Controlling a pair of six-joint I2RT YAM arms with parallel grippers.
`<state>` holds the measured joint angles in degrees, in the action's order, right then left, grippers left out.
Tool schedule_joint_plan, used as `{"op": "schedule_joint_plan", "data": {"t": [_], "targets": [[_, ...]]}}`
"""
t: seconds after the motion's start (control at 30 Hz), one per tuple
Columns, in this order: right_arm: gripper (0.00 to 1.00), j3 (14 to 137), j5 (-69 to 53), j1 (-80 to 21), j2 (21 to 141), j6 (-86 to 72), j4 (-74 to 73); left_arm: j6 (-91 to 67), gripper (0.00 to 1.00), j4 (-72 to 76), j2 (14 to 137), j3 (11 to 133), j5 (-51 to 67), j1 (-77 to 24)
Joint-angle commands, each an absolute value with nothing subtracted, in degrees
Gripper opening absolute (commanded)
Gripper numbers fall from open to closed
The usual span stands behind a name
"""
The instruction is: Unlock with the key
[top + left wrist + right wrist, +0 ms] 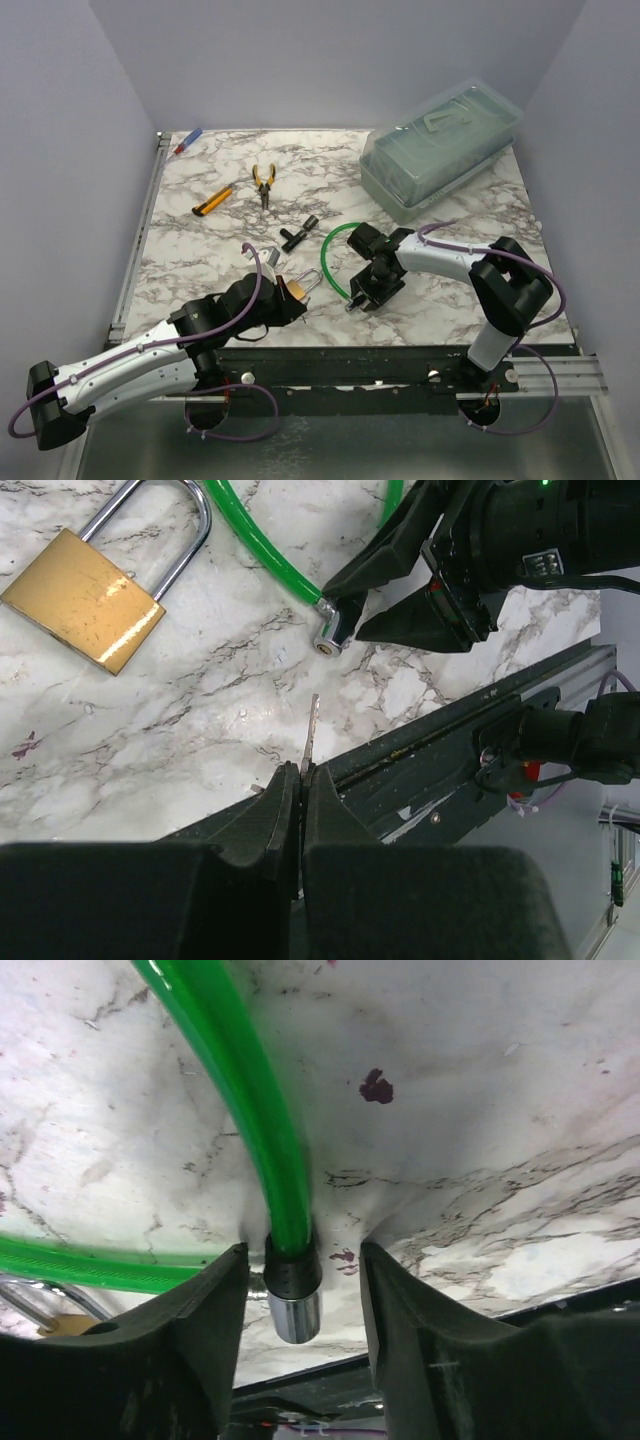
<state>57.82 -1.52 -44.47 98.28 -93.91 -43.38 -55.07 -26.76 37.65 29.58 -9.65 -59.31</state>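
Note:
My left gripper (302, 775) is shut on the tiny silver key (311, 732); its blade sticks out forward over the marble, near the table's front edge. The brass padlock (85, 600) with its silver shackle lies flat to the upper left, apart from the key. It also shows in the top view (300, 287), just beyond my left gripper (290, 303). My right gripper (302, 1255) is open, its fingers either side of the silvery end (294, 1305) of the green cable (240, 1080), not gripping it. In the top view the right gripper (358, 295) is right of the padlock.
Yellow-handled pliers (264, 183), a yellow utility knife (212, 200) and a black T-shaped piece (297, 234) lie farther back. A clear plastic container (440, 150) stands at the back right. A red and blue pen (187, 141) lies at the back left corner.

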Motion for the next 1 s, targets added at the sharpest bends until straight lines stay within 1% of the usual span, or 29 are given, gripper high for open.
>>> {"op": "schedule_joint_plan", "data": {"t": [0.0, 0.07, 0.1, 0.17, 0.23, 0.5, 0.63, 0.73, 0.83, 0.97], "targets": [[0.41, 59.11, 4.23, -45.26, 100.53, -96.03, -46.88, -55.64, 0.0, -27.06, 36.94, 29.09, -7.76, -58.98], [0.17, 58.49, 4.67, -45.26, 100.3, -96.11, -46.22, -55.71, 0.0, -26.68, 37.19, 28.94, -7.44, -59.02], [0.14, 57.62, 4.49, -45.26, 99.91, -96.23, -45.1, -55.73, 0.0, -26.36, 37.38, 28.85, -7.14, -59.01], [0.1, 55.32, 3.92, -45.26, 98.73, -96.54, -42.36, -55.64, 0.0, -25.4, 37.72, 28.47, -6.39, -58.96], [0.02, 53.7, 3.69, -45.26, 97.44, -96.34, -40.21, -55.65, 0.0, -24.11, 37.75, 27.55, -5.51, -58.95], [0.0, 53.77, 4.94, -45.26, 93.33, -93.33, -37.92, -55.77, 0.0, -15.86, 36.45, 23.19, -0.86, -58.91], [0.0, 51.61, 2.84, -45.26, 90.6, -90.92, -31.89, -55.77, 0.0, -10.56, 36.67, 20.72, -0.13, -58.86], [0.0, 49.07, 1.63, -45.26, 88.24, -88.76, -26.92, -56.31, 0.0, -5.09, 38.58, 18.5, 2.68, -58.27], [0.0, 48.54, 1.86, -45.26, 86.72, -86.68, -25.98, -56.9, 0.0, 0.58, 41.32, 16.34, 5.44, -57.25], [0.0, 47.26, 1.81, -45.26, 84.47, -84.71, -24.48, -57.39, 0.0, 12.81, 44.18, 12.06, 9.75, -55.62]]}}
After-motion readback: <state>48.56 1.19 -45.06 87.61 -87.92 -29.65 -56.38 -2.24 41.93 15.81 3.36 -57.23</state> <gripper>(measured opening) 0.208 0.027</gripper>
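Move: The green cable lock's metal end lies between the right hand's open fingers, barely 1 cm back, 1 cm left and 1 cm below. The padlock is some 3 cm ahead and 13 cm left of that hand, the black T-shaped tool about 15 cm ahead and 15 cm left. From the left hand, still holding the key, the lock end lies roughly 6 cm ahead, 11 cm right and 12 cm below. Right fingers pinch and lift the lock end about 2 cm; left carries the key down-right towards it. ##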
